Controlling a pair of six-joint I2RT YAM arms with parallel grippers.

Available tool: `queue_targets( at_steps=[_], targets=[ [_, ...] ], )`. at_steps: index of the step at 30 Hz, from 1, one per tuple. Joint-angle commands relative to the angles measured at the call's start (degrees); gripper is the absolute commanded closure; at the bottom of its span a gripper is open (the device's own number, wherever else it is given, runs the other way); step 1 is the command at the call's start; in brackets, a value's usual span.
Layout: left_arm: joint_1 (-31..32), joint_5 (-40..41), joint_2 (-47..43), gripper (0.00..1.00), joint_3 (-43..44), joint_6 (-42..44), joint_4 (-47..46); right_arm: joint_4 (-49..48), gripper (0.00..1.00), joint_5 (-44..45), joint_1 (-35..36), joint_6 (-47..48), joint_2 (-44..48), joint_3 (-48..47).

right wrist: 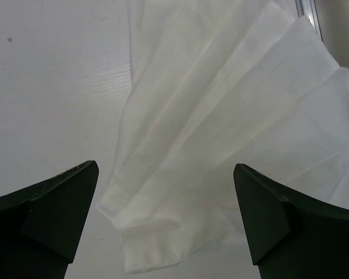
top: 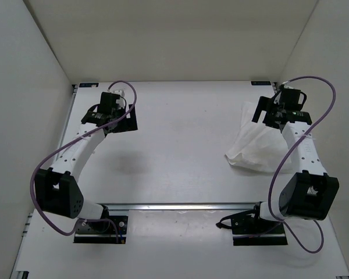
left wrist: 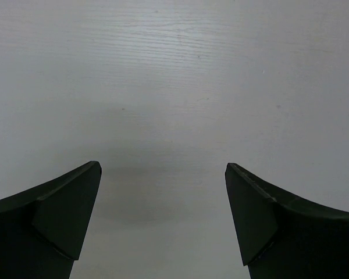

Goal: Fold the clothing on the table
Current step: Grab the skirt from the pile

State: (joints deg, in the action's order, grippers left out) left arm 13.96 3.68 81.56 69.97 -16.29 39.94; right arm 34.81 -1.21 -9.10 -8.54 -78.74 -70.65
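Observation:
The clothing [top: 255,145] is a white, wrinkled heap lying on the table [top: 180,145] at the right, partly hidden under my right arm. My right gripper [top: 272,116] hovers over the heap's far end, open and holding nothing. In the right wrist view the clothing [right wrist: 215,110] fans out in pleats, with a hemmed end [right wrist: 154,244] below the gap of the right gripper [right wrist: 165,166]. My left gripper [top: 109,121] hangs over bare table at the far left, away from the clothing. It is open, and only the table [left wrist: 163,70] shows between the tips of the left gripper [left wrist: 163,167].
White side walls [top: 29,87] enclose the table on the left, right and back. An aluminium rail [top: 180,206] runs across near the front, just ahead of the arm bases. Purple cables [top: 323,116] loop beside both arms.

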Motion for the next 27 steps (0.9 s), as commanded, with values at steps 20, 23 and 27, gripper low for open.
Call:
queue_targets(
  at_steps=[20,23,27],
  targets=[
    [0.5,-16.1,-5.4,0.02,3.5,3.5,-4.8,9.1,0.06,-0.1,-2.1,-0.4,-5.1,-7.5],
    [-0.9,-18.3,-8.7,0.01,-0.4,2.8,-5.8,10.4,0.05,-0.2,4.3,-2.3,-6.0,-4.9],
    [-0.7,-17.8,-11.0,0.01,-4.2,3.5,-5.1,6.9,0.03,-1.3,10.4,-5.3,-2.6,3.4]
  ],
)
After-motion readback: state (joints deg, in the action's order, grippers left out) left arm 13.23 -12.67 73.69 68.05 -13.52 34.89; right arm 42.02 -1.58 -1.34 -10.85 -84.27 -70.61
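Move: The skirt lies spread under the right hand, its middle some 20 cm below, about level with it forward and back and roughly 8 cm to its right. The skirt's near-left corner is about 10 cm to that hand's left and 7 cm back, equally far down, on bare table. From the left hand, the skirt's middle is some 62 cm to the right, about 2 cm ahead and 17 cm below. Up about 4.5 cm and a little to the right first, the right hand then reverses and swoops down and left, roughly 9 cm each way, drawing back slightly towards the skirt's near-left corner. Its fingers stay wide open, touching nothing, and tip more steeply down. The left hand, empty and open, rises and shifts right, turning somewhat clockwise. ##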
